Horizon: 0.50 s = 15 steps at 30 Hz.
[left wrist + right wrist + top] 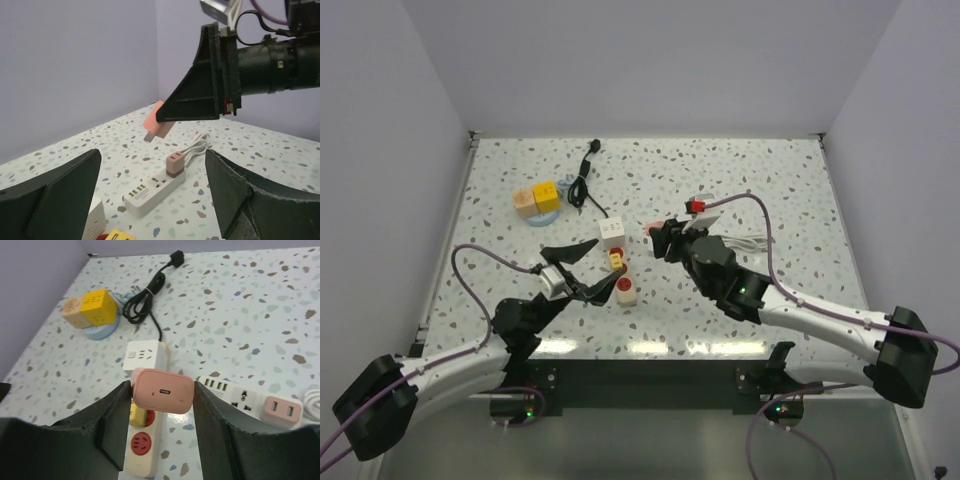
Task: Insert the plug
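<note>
The plug [165, 392] is a pink charger block with a USB-C port on its back face. My right gripper [161, 385] is shut on its sides and holds it above the table, near mid-table in the top view [658, 235]. The left wrist view shows the plug [159, 126] hanging with its prongs pointing down. A white power strip [150, 192] with green USB ports lies below and beyond it, carrying a pink adapter [176, 164]. My left gripper [578, 268] stands open and empty to the plug's left.
A cream strip with red sockets [145, 450] lies to the plug's left, a yellow plug [137, 416] seated in it. Behind it are a white socket cube [145, 356], yellow and orange cubes [92, 307] on a blue disc, and a coiled black cable [145, 297].
</note>
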Each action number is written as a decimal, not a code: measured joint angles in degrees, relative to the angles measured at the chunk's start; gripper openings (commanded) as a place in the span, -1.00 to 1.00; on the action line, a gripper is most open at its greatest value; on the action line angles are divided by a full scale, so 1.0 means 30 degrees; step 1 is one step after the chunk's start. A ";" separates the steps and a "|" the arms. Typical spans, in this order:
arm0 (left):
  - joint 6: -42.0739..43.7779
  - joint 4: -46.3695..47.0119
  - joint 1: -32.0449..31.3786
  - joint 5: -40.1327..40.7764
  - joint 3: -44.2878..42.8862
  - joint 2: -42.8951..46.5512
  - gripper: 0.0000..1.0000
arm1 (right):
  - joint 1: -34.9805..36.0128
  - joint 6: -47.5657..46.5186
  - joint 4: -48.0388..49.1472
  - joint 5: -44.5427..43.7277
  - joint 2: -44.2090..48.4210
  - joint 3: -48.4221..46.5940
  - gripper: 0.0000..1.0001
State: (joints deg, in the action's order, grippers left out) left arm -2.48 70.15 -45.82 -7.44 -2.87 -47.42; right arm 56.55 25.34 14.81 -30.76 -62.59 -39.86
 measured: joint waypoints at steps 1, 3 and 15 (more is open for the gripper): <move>-0.0131 -0.0729 0.0000 0.0882 0.0000 0.0605 0.81 | 0.0000 -0.0437 -0.0277 -0.0459 -0.0510 -0.0459 -1.00; -0.0474 -0.2492 0.0000 0.2725 0.0000 0.1734 0.85 | 0.0000 -0.1188 -0.0794 -0.1450 -0.1596 -0.1260 -1.00; -0.1763 -1.0273 0.0000 0.7497 -0.0131 0.3570 0.90 | -0.1727 -0.3337 -0.3643 -0.3694 -0.7461 -0.4189 -1.00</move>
State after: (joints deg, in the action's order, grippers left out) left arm -7.77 39.33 -45.82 15.05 -3.27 -36.71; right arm 51.37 15.33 3.88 -41.85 -84.97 -52.42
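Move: The white power strip lies about 11 cm ahead of the right hand, 3 cm to its right and some 20 cm below; that hand already holds the pink plug. The brown plug in the strip's right end is 6 cm right of the strip's middle. From the right hand the white cube is 11 cm ahead and 11 cm left, the yellow plug 5 cm ahead and 10 cm left. From the empty left hand, the strip is roughly 19 cm ahead and 12 cm right. Still pinching the pink plug, the right hand sinks about 8 cm while reaching some 7 cm forward and slightly right, down towards the white power strip; it rolls its left side down by nearly 30 degrees and swings clockwise. The open left hand drops about 8 cm, going left and forward too, with its fingers tipping down and turning counter-clockwise, away from the handover spot. ##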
